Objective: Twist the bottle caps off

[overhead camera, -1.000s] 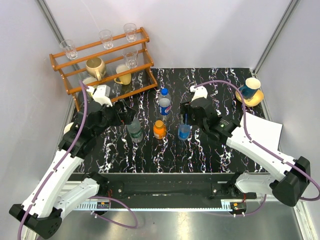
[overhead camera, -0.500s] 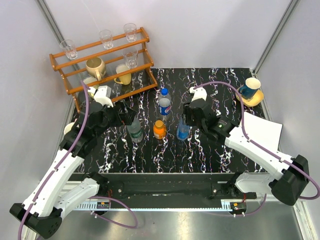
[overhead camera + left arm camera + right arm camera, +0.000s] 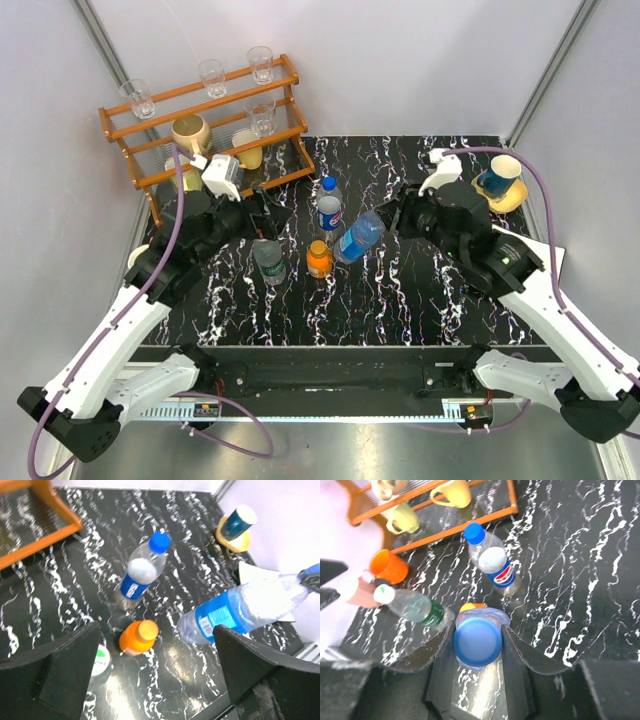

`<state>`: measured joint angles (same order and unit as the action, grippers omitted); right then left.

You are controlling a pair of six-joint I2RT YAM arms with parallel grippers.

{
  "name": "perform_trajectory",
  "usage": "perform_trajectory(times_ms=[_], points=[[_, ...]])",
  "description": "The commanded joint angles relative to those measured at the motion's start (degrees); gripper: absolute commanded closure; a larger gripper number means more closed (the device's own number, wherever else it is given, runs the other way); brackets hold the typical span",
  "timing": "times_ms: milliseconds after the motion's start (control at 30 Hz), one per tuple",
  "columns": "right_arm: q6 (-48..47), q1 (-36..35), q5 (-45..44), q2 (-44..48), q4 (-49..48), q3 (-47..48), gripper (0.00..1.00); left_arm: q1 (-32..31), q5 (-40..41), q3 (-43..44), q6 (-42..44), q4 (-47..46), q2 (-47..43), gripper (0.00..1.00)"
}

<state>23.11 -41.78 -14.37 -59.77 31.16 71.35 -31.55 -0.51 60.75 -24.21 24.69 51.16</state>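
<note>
My right gripper point(image 3: 477, 644) is shut on the cap end of the translucent blue bottle point(image 3: 358, 238), which hangs tilted above the table with its base pointing left. Its blue cap point(image 3: 477, 641) sits between the jaws. The blue-red label bottle point(image 3: 328, 205), the squat orange bottle point(image 3: 319, 258) and the green label bottle point(image 3: 268, 262) stand upright with their caps on. My left gripper point(image 3: 265, 222) is open, hovering above the green label bottle point(image 3: 100, 661) and holding nothing. In the left wrist view the orange bottle point(image 3: 137, 636) lies between the spread jaws, far below them.
A wooden rack point(image 3: 200, 130) with glasses and mugs stands at the back left. A blue cup on a yellow saucer point(image 3: 500, 180) sits at the back right, with a white sheet point(image 3: 525, 260) beside it.
My right gripper closed on the blue bottle, lifted it off the table and tipped it over while drawing back to the right. The left arm shifted slightly toward the rack.
</note>
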Motion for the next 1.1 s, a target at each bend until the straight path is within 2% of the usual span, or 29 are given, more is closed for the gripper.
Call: perform_trajectory(times_ms=[0,33,100,133,233,333,633,1067], points=[[3.86,4.93,14.09,4.56,2.07,1.95,1.0,-0.09,-10.8,6.48,3.81,-8.08,1.75,0.01],[4.04,5.82,19.76,5.27,1.72,1.95,1.0,-0.09,-16.91,7.7,4.25,-7.55,2.97,0.01],[4.92,7.06,24.19,6.94,0.66,2.3,1.0,-0.09,-24.06,10.61,4.78,-7.46,4.38,0.01],[5.18,7.67,28.74,7.29,0.05,2.21,1.0,-0.09,-31.32,11.05,4.61,-8.68,5.52,0.01],[6.85,7.68,34.38,8.0,-2.41,2.13,1.0,-0.09,-42.42,10.88,1.1,-14.04,7.72,0.01],[8.52,7.76,38.17,8.53,-5.92,2.04,1.0,-0.09,-43.08,12.19,-0.05,-13.36,9.31,0.01],[11.16,7.68,42.14,6.16,-8.92,6.16,1.0,-4.39,-42.47,11.06,6.27,-11.33,7.29,0.01],[11.34,7.76,40.12,4.22,-10.41,8.28,1.0,-9.84,-42.47,8.69,10.32,-8.34,8.17,0.01]])
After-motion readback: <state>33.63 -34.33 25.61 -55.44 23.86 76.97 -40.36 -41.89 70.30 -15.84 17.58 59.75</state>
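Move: The blue bottle, hanging tilted by its cap from the right fingers, has its middle about 5 cm left of and 8 below that hand, level fore-and-aft. From the left hand it is some 17 cm right, 2 ahead, 7 below. Also from the left hand, the orange bottle stands about 3 ahead, 8 right, 26 below; the Pepsi bottle 14 ahead, 10 right; the green bottle 3 left, level fore-and-aft, both about 21 below. Open left hand swings right and back around the blue bottle the right raises about 10 cm and back. ##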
